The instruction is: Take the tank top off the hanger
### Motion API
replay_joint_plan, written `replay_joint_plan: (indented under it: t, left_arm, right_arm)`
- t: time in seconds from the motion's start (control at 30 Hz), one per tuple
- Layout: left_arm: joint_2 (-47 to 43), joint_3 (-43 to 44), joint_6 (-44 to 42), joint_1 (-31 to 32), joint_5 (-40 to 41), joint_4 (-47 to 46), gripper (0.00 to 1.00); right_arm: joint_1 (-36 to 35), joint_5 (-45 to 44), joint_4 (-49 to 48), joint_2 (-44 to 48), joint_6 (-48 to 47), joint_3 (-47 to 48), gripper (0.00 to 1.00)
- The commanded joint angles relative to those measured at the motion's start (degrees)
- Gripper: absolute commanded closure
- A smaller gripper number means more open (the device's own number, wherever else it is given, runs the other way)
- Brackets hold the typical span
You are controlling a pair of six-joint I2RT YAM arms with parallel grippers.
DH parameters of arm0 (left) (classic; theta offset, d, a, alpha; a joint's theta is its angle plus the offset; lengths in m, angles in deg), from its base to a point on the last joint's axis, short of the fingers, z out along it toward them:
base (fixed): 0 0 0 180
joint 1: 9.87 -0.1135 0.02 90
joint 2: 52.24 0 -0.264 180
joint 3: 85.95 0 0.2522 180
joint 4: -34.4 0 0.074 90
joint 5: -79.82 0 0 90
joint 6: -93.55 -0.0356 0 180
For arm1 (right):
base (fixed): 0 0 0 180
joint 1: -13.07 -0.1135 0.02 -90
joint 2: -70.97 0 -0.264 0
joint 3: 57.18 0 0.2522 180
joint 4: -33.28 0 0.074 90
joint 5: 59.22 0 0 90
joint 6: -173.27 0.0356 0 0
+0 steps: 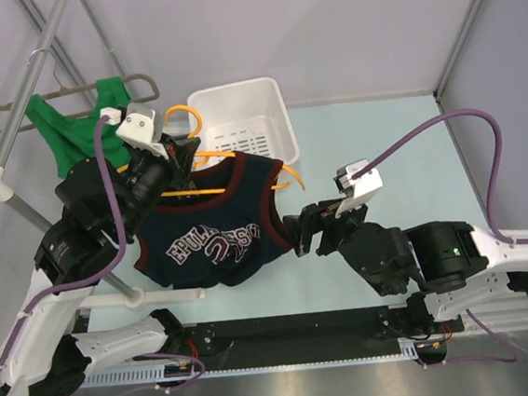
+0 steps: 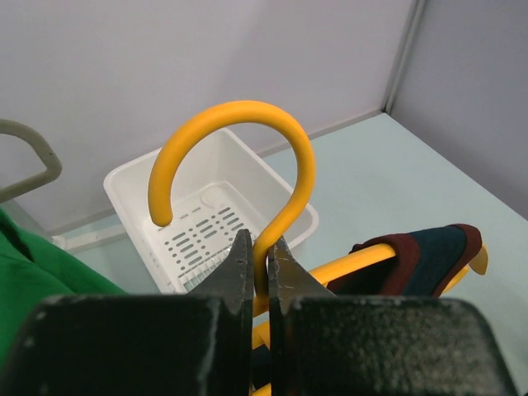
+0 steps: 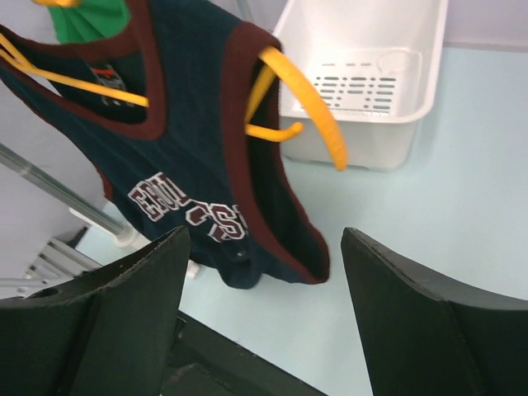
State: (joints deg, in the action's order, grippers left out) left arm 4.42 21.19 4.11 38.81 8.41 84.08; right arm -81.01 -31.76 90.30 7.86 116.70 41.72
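The green tank top hangs on the grey-beige hanger on the rack at the far left; a corner of it shows in the left wrist view and the right wrist view. My left gripper is shut on the neck of a bright orange hanger and holds it up. A dark navy garment with red trim hangs from that orange hanger. My right gripper is open and empty, just right of the navy garment's lower hem.
A white perforated basket stands on the table behind the orange hanger. The rack's metal pole slants along the left, with its white foot near the arm bases. Grey walls close the back and right.
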Motion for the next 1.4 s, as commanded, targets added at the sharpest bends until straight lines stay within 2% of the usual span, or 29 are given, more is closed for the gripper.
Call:
replay_joint_plan:
  t: [0.0,0.13,0.3,0.47,0.63,0.77,0.83,0.93,0.97,1.07,1.13,1.3,1.37]
  left_arm:
    - [-1.0,-1.7,-3.8,0.4,5.7,-5.6,1.0]
    - [-1.6,-3.1,-3.5,0.4,6.1,-6.5,1.0]
    - [-2.4,-4.1,-2.9,0.4,6.4,-6.5,1.0]
    - [-3.2,-4.5,-2.2,0.4,7.0,-6.4,1.0]
    - [-3.8,-4.9,-1.1,0.5,6.2,-6.4,1.0]
    - [-4.5,-5.5,-0.9,0.5,5.6,-6.4,1.0]
    - [-4.9,-5.8,-0.9,0.5,5.7,-6.4,1.0]
    - [-5.2,-6.5,-0.9,0.5,6.4,-6.4,1.0]
    - [-5.3,-6.9,-1.3,0.5,6.6,-6.3,1.0]
    - [-5.6,-7.9,-2.5,0.5,7.4,-6.1,1.0]
    - [-6.5,-8.7,-2.8,0.5,8.3,-6.2,1.0]
    - [-8.4,-9.1,-2.9,0.5,7.9,-6.6,1.0]
    - [-9.5,-8.8,-2.1,0.5,6.7,-6.6,1.0]
  right_arm:
    - [0.2,-1.6,-11.3,-2.6,-3.6,3.0,0.21]
    - [3.3,-0.1,-13.8,-10.4,-5.6,8.7,0.23]
    - [13.3,8.0,-11.4,-19.8,-2.1,17.2,0.24]
    - [14.7,5.6,-8.7,-26.1,-3.2,23.8,0.23]
    - [15.8,4.7,-8.4,-29.8,-3.4,27.1,0.34]
    - [16.8,4.2,-8.3,-30.5,-2.8,27.6,0.57]
    - [17.0,3.8,-8.5,-30.5,-2.8,27.4,0.64]
    - [16.9,3.9,-7.6,-30.0,-2.7,27.2,0.81]
    - [16.7,4.0,-7.4,-29.5,-2.7,26.7,0.89]
    - [16.2,3.6,-6.7,-26.1,-1.9,23.3,1.0]
    - [16.4,3.8,-6.8,-21.6,-0.3,20.4,1.0]
    - [20.8,9.7,-10.4,-8.8,4.0,2.6,1.0]
    - [22.4,12.0,-10.6,-2.7,5.7,-1.6,1.0]
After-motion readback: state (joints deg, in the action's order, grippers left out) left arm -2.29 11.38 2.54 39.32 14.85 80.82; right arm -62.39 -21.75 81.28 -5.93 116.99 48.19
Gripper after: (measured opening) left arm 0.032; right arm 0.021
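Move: My right hand is open and empty. The strap of the tank top on the hanger's right arm lies about 9 cm ahead and 8 cm to its left, a touch above; the bare yellow hanger tip pokes out some 5 cm to the right of that strap and 4 cm nearer me. The hanger's hook stands roughly 10 cm ahead, 20 cm left and 8 cm up from my right hand. From my left hand, still gripping the hanger's neck, the strap lies about 13 cm right, 2 cm ahead and slightly lower. I swing my right hand left, then forward and left, about 14 cm in all, onto the strap with the jaws open, shut them to pinch the cloth beside the hanger arm, then pull it some 6 cm back to the right, towards the hanger's tip. My left hand keeps its hold on the neck and eases about 2.5 cm left and as much down. ##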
